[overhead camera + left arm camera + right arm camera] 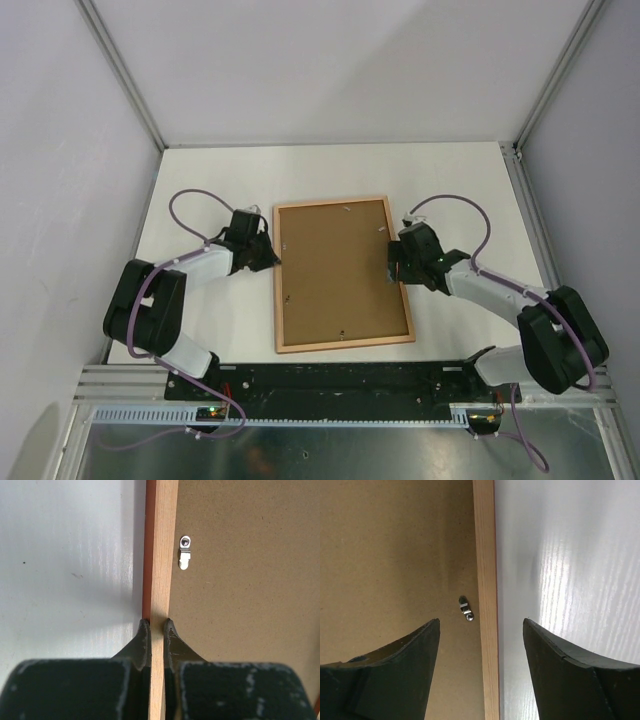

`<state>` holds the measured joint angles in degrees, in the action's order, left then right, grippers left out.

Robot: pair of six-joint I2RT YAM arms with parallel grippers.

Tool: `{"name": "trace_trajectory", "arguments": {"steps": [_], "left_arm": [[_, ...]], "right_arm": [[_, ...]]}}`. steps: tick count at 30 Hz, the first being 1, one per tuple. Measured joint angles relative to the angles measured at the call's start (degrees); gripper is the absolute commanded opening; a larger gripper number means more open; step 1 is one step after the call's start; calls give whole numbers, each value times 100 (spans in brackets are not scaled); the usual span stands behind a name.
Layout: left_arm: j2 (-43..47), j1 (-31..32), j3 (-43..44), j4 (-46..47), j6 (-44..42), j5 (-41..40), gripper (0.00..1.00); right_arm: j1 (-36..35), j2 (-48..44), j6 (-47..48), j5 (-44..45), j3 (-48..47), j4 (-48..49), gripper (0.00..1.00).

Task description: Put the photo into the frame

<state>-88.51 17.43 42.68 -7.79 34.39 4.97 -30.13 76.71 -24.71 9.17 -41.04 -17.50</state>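
The frame [345, 343] lies face down on the white table, pale wood rails up, with a brown backing board [335, 270] filling it. The photo is hidden. My left gripper [272, 262] is shut on the frame's left rail. In the left wrist view that gripper [156, 622] pinches the wooden rail [165, 555], one finger on each side, with a sliver of red-orange front showing. My right gripper [393, 265] stands open over the right rail. In the right wrist view the rail [485, 545] runs between the spread fingers of this gripper [481, 622], untouched.
Small metal turn clips sit on the backing board near each rail [184, 552] [466, 609]. White table [220, 180] lies all round the frame. Grey enclosure walls and aluminium posts [125, 75] bound the back and sides.
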Motion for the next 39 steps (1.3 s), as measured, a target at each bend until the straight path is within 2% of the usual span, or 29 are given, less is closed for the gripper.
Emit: {"name": "trace_trajectory", "arguments": {"steps": [10,16,22,26,30,36,39], "left_arm": [[0,0,0,-2,-20,7,0],[0,0,0,0,-20,11,0],[0,0,0,0,-20,11,0],[0,0,0,-2,-17,11,0],[0,-2,0,0,-15,11,0],[0,-11,0,0,-15,20,0],[2,-11,0,0,-15,22,0]], "right_arm": [[-225,629,33,306,0,227,62],[-295,699,37,411,0,417,54],[-345,719,31,455,0,507,40],[-343,717,31,557,0,468,23],[-323,708,20,590,0,439,12],[-308,704,-33,581,0,437,1],[-260,695,-96,562,0,461,0]]}}
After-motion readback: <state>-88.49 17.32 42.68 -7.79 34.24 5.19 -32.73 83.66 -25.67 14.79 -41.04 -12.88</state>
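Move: The right rail of the frame runs between the right hand's open fingers; the spot to be gripped lies about 3 cm below and 1 cm ahead of that hand. The nearest metal clip on the brown backing is roughly 2 cm to its left and level with it, the next clip some 14 cm ahead and 5 cm left. The frame's near right corner is about 16 cm back and 4 cm right. From the left hand, the grip spot lies about 34 cm right and 4 cm back. Straight down by about 2.5 cm, the right hand sinks with its open fingers astride the frame's right rail, eases barely a centimetre forward with a slight roll of the wrist, then stays there and closes until it pinches the rail from both sides. The left hand stays put and keeps its pinch on the left rail. ##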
